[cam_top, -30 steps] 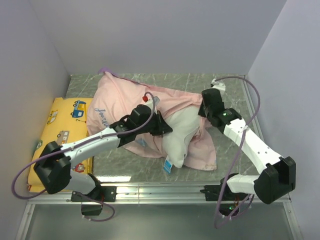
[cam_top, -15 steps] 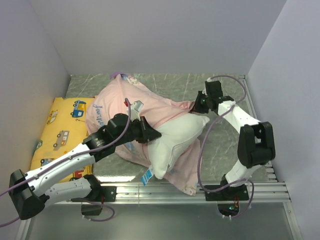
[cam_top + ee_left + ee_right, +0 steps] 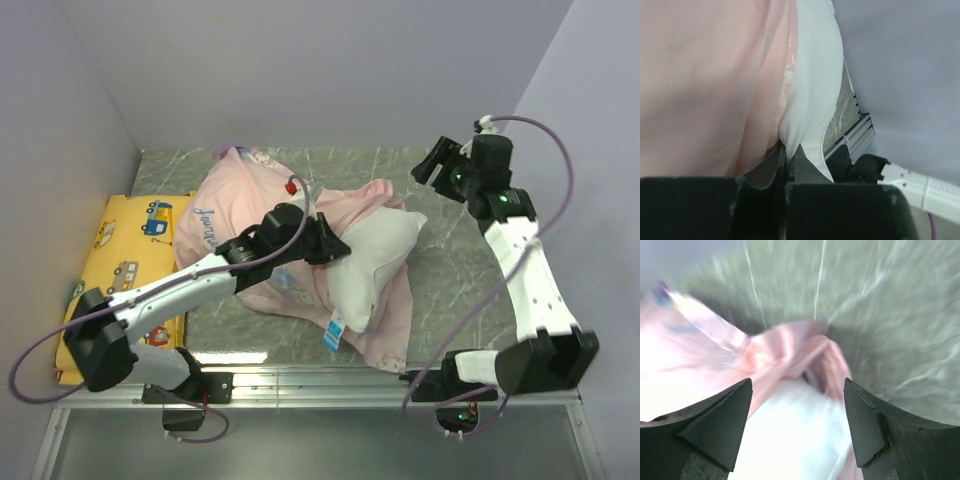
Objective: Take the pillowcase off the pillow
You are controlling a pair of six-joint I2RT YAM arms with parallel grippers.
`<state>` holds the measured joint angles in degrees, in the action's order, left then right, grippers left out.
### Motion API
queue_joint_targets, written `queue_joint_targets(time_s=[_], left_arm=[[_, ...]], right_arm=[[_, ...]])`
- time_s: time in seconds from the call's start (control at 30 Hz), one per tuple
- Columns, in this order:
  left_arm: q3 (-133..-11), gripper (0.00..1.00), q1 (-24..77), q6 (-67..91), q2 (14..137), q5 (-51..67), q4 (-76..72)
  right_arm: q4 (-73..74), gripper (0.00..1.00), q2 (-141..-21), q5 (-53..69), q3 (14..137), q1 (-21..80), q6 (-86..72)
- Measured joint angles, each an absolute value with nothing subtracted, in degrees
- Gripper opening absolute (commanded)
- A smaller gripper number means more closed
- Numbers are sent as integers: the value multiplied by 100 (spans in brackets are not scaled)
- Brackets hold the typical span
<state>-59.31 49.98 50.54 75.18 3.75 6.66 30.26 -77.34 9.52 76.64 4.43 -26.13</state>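
Note:
The pink pillowcase (image 3: 240, 215) lies bunched across the middle of the table, paler side out, with lettering at its left. The white pillow (image 3: 375, 260) sticks out of its open right end, its blue-and-white tag (image 3: 333, 335) hanging at the near edge. My left gripper (image 3: 335, 250) is shut on the pillow's white edge (image 3: 810, 100), with the pink pillowcase (image 3: 705, 85) beside its jaws. My right gripper (image 3: 430, 165) is open and empty, above the table behind the pillow's far corner. Its view looks down on the pillowcase's twisted edge (image 3: 790, 347) and the pillow (image 3: 790, 440).
A yellow cushion (image 3: 120, 265) with cartoon vehicles lies along the left wall. Grey walls close in the left, back and right. The marble tabletop (image 3: 450, 270) shows right of the pillow. A metal rail (image 3: 320, 380) runs along the near edge.
My right gripper has let go of the pillowcase's edge, opened and moved up and away to the far right. My left gripper has moved the pillow to the right and slightly farther back.

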Motion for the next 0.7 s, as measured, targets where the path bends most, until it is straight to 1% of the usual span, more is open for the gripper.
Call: queue_joint_targets(time_s=[0.07,0.17,0.23,0.3,0.33,0.37,0.4,0.5,0.53,0.6,0.7], left_arm=[[-6101,0,4998,5081,7839,357,517],[-6643,0,5028,5137,8582,353,370],[-7244,0,5094,5124,9185,301,445],[-7955,4,5170,5076,9821,239,539],[-8320,14,5205,5057,10121,222,587],[-8646,21,5240,5035,10394,211,609],[-8855,33,5269,5022,10575,209,637],[-9024,47,5336,5035,10709,172,672],[-9024,55,5354,5024,10691,163,666],[-8986,61,5371,5022,10632,128,666],[-8873,63,5371,5019,10440,115,674]], right_arm=[[3089,81,-7231,794,7802,464,-2698],[3103,82,-6458,445,7706,1037,-2805],[3046,82,-5992,255,7411,1511,-2867],[3030,81,-5544,141,6958,1776,-2915],[3004,82,-5325,45,6650,1826,-2943],[3015,82,-5118,-62,6337,1850,-2978],[3002,82,-4901,-158,6025,1868,-3004],[2965,82,-4552,-360,5240,1879,-3041],[2963,82,-4493,-395,5026,1881,-3041],[2961,82,-4442,-504,4716,1881,-3035],[2899,82,-4453,-517,4528,1890,-3011]])
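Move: Off to the left hand's right, about 15 cm over and 6 cm farther out, some 17 cm lower, is the clear strip of table where the pinched white pillow is headed; the pillow's middle is now 6 cm right and 2 cm back of that hand, 8 cm down. The pillowcase's bulk lies 20 cm left, 6 cm ahead and 14 cm below. From the right hand, the pillow is about 17 cm back, 9 left and 11 below, and a pink fold 3 cm back, 9 left and 13 below. Swinging to the right about 12 cm and some 7 cm forward, nearly level, the left hand hauls the gripped pillow away from the pillowcase's bulk, then opens its fingers and lets go at the end of the sweep. The right hand, staying open, comes back about 13 cm towards the pillow, first rising 8 cm, then sinking well below its starting height. ##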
